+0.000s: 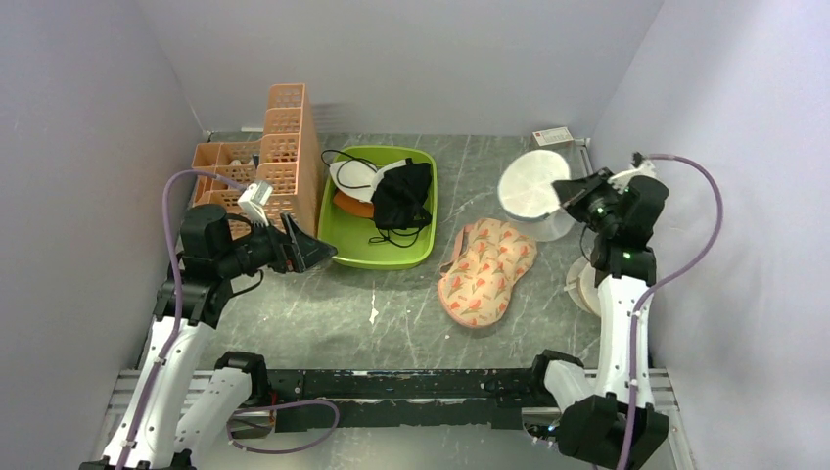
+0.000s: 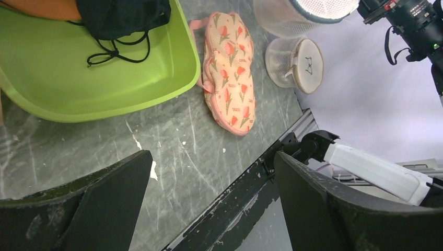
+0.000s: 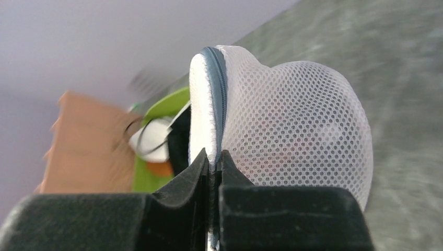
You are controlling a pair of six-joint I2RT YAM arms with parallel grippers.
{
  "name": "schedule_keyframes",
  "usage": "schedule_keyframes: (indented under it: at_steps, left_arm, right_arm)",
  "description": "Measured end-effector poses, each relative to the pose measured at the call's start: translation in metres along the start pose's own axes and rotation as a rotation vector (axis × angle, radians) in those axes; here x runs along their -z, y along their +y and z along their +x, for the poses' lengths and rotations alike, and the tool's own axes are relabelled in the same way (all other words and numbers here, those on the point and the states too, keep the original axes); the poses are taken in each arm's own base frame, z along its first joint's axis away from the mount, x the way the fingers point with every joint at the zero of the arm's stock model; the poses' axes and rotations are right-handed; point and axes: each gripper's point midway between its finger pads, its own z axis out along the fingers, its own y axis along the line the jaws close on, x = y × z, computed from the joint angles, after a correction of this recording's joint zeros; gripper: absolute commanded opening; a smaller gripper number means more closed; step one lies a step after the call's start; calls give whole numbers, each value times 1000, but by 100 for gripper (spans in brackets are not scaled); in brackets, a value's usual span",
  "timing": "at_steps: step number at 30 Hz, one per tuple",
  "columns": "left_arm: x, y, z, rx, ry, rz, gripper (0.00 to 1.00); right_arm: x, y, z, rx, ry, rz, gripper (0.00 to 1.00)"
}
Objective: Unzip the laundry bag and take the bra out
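The laundry bag [image 1: 531, 193] is a round white mesh dome at the back right of the table; it also shows in the left wrist view [image 2: 292, 13]. My right gripper [image 1: 566, 190] is shut on it, and in the right wrist view the fingertips [image 3: 213, 155] pinch the grey zip seam on the laundry bag's rim [image 3: 292, 120]. The bra is hidden; only a faint pinkish tinge shows through the mesh. My left gripper [image 1: 318, 253] hangs open above the table left of centre, with nothing between its fingers [image 2: 211, 154].
A green tub [image 1: 338, 233] holds a black garment [image 1: 401, 194] and a white-cupped one [image 1: 350, 176]. Orange baskets [image 1: 284, 147] stand at the back left. A peach floral padded item [image 1: 486, 269] lies mid-table. A cream round pouch [image 2: 305, 65] lies by the right arm.
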Motion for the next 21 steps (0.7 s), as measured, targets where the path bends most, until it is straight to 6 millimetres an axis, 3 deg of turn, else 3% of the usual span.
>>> schedule_keyframes:
  at_steps: [2, 4, 8, 11, 16, 21]
  left_arm:
    - [-2, 1, 1, 9, 1, 5, 99]
    - [-4, 3, 1, 17, 3, 8, 99]
    - [-10, 10, 2, 30, 23, -8, 99]
    - [-13, 14, -1, 33, 39, -31, 99]
    - [-11, 10, -10, 7, 28, -38, 99]
    - [-8, 7, -7, 6, 28, -36, 99]
  right_arm:
    - [1, 31, 18, 22, 73, -111, 0]
    - [5, 66, 48, 39, 178, -232, 0]
    - [35, 144, 136, 41, 438, -504, 0]
    - [71, 178, 200, 25, 622, -628, 0]
    - [128, 203, 287, 8, 850, -741, 0]
    - [127, 202, 348, -14, 963, -687, 0]
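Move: The right hand holds the laundry bag by its zippered rim, high over the table. The bare, white-scuffed table patch it is bound for lies about 38 cm left, 17 cm back and 28 cm below. On the way is the floral bag, some 12 cm left and 7 cm back; the green tub is about 37 cm left and 7 cm ahead. From the left hand the patch is roughly 6 cm right, 4 cm back and 26 cm down. Still pinching the zippered rim in closed fingers, the right hand swings the laundry bag fast to the left, over the floral bag, by about 36 cm. It draws back nearly 20 cm as it goes and sinks about 10 cm in the later part, turning some 65 degrees counter-clockwise, to bring the bag in by the waiting open left gripper. ##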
